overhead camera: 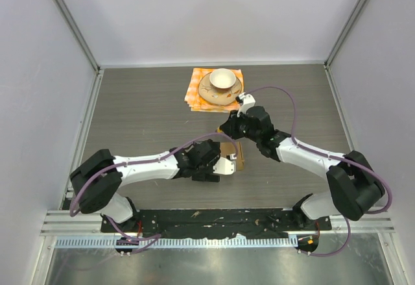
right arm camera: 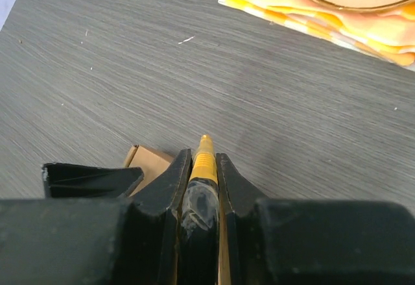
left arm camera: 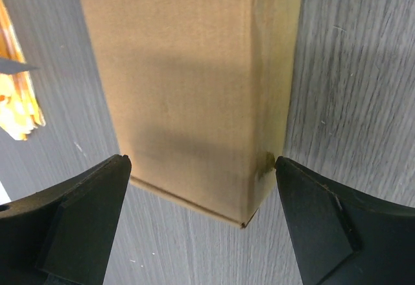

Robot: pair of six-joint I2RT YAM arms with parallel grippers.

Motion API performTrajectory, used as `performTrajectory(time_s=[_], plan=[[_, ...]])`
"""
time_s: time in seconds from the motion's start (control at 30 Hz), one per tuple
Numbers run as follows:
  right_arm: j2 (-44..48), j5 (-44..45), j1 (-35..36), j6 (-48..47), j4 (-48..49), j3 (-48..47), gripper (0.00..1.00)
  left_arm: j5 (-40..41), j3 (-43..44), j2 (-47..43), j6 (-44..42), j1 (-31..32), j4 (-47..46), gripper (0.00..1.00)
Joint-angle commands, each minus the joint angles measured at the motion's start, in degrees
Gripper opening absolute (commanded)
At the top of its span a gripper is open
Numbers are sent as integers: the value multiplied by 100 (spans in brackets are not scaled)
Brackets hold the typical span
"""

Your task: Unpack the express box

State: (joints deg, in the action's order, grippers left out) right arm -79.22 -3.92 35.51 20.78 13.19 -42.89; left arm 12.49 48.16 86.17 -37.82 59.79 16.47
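Note:
The express box (overhead camera: 232, 155), a plain brown cardboard box, lies flat on the grey table between the two arms. Its near end fills the left wrist view (left arm camera: 188, 84). My left gripper (left arm camera: 201, 161) is open, one finger on each side of that end, the right fingertip (left arm camera: 288, 174) close against the box's corner. In the top view the left gripper (overhead camera: 225, 163) sits at the box's left side. My right gripper (right arm camera: 203, 157) is shut on a clear tool with a yellow tip (right arm camera: 205, 143), above the box's far end (right arm camera: 146, 161). From above, that end shows just below the right gripper (overhead camera: 232, 129).
An orange checkered cloth (overhead camera: 194, 97) lies at the back of the table with a saucer (overhead camera: 209, 94) and a cup (overhead camera: 222, 78) on it. The cloth also shows in the wrist views (right arm camera: 311, 19) (left arm camera: 16, 103). White walls enclose the table on three sides.

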Motion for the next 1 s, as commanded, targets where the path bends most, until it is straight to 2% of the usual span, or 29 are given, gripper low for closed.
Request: performTrajectory(time_s=[0.0,0.4,0.47,0.5,0.57,0.6,0.7,0.73,0.8,0.97], plan=[[-155,-266,-17,102,439,27,1,-150,62,312,-164,24,-241,100],[-629,-275,-17,-126,483,-79,1,-870,246,409,-287,-29,190,98],[-708,-328,-17,-118,509,-88,1,-924,255,427,-322,-38,286,86],[-735,-346,-17,-118,518,-79,1,-950,307,427,-322,-38,330,75],[-744,-372,-17,-100,553,-35,1,-968,395,409,-279,-46,506,62],[-744,-364,-17,-100,562,-9,1,-1003,570,383,-243,-55,602,48],[-735,-381,-17,-100,588,36,1,-1231,1071,286,20,-108,1155,30],[-744,-381,-17,-91,588,44,1,-1284,1194,278,90,-117,1461,17],[-753,-407,-17,-91,614,36,1,-1582,1590,260,257,-117,1814,7],[-788,-495,-17,-100,527,-79,1,-2362,2214,120,583,-187,2826,4]])
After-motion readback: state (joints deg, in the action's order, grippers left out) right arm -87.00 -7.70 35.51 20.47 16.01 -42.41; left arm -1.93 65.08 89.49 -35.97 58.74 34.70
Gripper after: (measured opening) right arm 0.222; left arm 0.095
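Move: The box lies right under the wide-open left fingers, its middle about 5 cm to the right, 2 cm ahead and 3 cm lower. From that hand, the cutter held in the right hand is some 9 cm ahead, 6 cm right and 8 cm up. From the right hand, the box's middle is about 7 cm back, 1 cm left and 11 cm down; the plate lies some 16 cm ahead, straight out, and 12 cm lower. Down first, by about 2 cm, the left hand settles over the near left corner of the box, shuts its wide-open fingers on the cardboard there, then lifts some 6 cm while drawing left and back, its fingertips tilting back towards the base. Meanwhile the right hand, still gripping the cutter, sinks about 5 cm towards the box and holds there. ##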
